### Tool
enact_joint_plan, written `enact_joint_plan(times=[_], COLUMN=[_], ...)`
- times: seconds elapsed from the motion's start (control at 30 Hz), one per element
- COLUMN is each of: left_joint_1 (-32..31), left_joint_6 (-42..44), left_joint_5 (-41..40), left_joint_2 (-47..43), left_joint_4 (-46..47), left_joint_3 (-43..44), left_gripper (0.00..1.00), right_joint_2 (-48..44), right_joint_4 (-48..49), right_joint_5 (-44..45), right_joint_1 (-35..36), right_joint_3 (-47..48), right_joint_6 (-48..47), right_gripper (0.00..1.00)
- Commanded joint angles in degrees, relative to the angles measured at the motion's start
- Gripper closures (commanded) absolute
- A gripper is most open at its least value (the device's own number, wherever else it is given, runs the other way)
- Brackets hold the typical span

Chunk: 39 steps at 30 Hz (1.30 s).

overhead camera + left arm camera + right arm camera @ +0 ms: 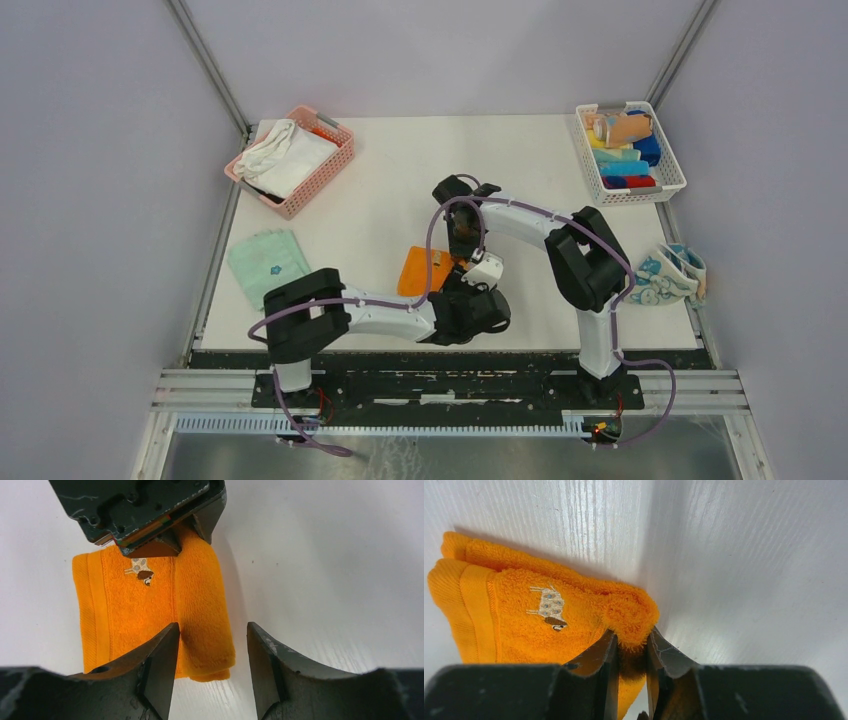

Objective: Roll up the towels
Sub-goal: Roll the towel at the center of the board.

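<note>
An orange towel (418, 270) with a small embroidered animal lies on the white table, its right edge curled into a loose roll (202, 605). My right gripper (631, 641) is shut on the far end of that roll (631, 615); in the left wrist view the right gripper (186, 536) stands at the top. My left gripper (212, 627) is open and straddles the near end of the roll: one fingertip (167, 637) is over the flat part, the other over bare table. A mint green towel (268, 262) lies flat at the left. A white and teal towel (668, 275) lies crumpled at the right edge.
A pink mesh basket (335, 165) holding a white cloth stands at the back left. A white basket (668, 185) at the back right holds several rolled cloths, a peach one (625, 128) among them. Both arms cross over the table's near middle.
</note>
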Motion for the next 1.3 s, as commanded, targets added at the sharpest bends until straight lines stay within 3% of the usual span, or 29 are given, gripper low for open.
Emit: enact_joint_plan(times=[0.0, 0.1, 0.27, 0.43, 0.6, 0.83, 1.07, 1.27], left_joint_1=[-0.3, -0.3, 0.0, 3.7, 12.5, 26.5, 38.6, 42.2], left_joint_6=[0.2, -1.2, -4.2, -7.8, -12.6, -20.2, -25.4, -27.8], left_joint_5=[-6.0, -5.7, -4.1, 3.0, 20.4, 39.0, 59.1, 65.6], left_joint_2=[3.8, 5.9, 6.0, -0.5, -10.2, -19.1, -15.6, -10.9], left_joint_4=[-3.1, -5.1, -7.0, -3.8, 8.1, 24.8, 36.7, 38.6], left_joint_3=[4.3, 5.0, 4.3, -2.0, -14.1, -32.1, -36.8, -36.3], left_gripper=[0.42, 0.47, 0.66, 0.8, 0.84, 0.85, 0.85, 0.84], right_joint_2=[1.0, 0.9, 0.4, -3.4, -8.4, -13.9, -10.7, -5.5], right_joint_4=[-1.7, -1.6, -1.0, 3.7, 10.5, 30.8, 49.1, 55.5], right_joint_5=[0.0, -0.7, -2.3, -5.9, -10.5, -22.6, -30.6, -30.6], right_joint_1=[-0.3, -0.4, -0.7, -1.9, -2.5, -6.2, -7.1, -7.1], right_joint_3=[1.5, 1.4, 1.2, -1.5, -4.6, -16.0, -23.8, -26.0], right_joint_6=[0.0, -0.1, -0.2, 0.2, 0.4, 9.9, 18.6, 23.2], right_gripper=[0.75, 0.75, 0.75, 0.68, 0.55, 0.39, 0.34, 0.34])
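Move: The left gripper hovers half open over the near end of the orange towel's rolled edge, whose middle is about 1 cm ahead, 1 cm left and 3 cm below. From that hand, the still-flat part centres some 9 cm left and 4 cm ahead, and the animal patch roughly 6 cm left and 7 cm ahead. The right gripper already pinches the roll's far end; from it the near end lies about 7 cm back, and the patch around 5 cm left. Lower the left gripper some 2.5 cm, pinch the roll's near end, then carry it left about 9 cm and forward 4 cm over the flat part, rolling the wrist some 55 degrees, left side down. Meanwhile open the right fingers off the far end, lift about 4.5 cm, follow about 5.5 cm left while swinging the fingertips leftward, and sink about 2 cm again, open around the roll. ##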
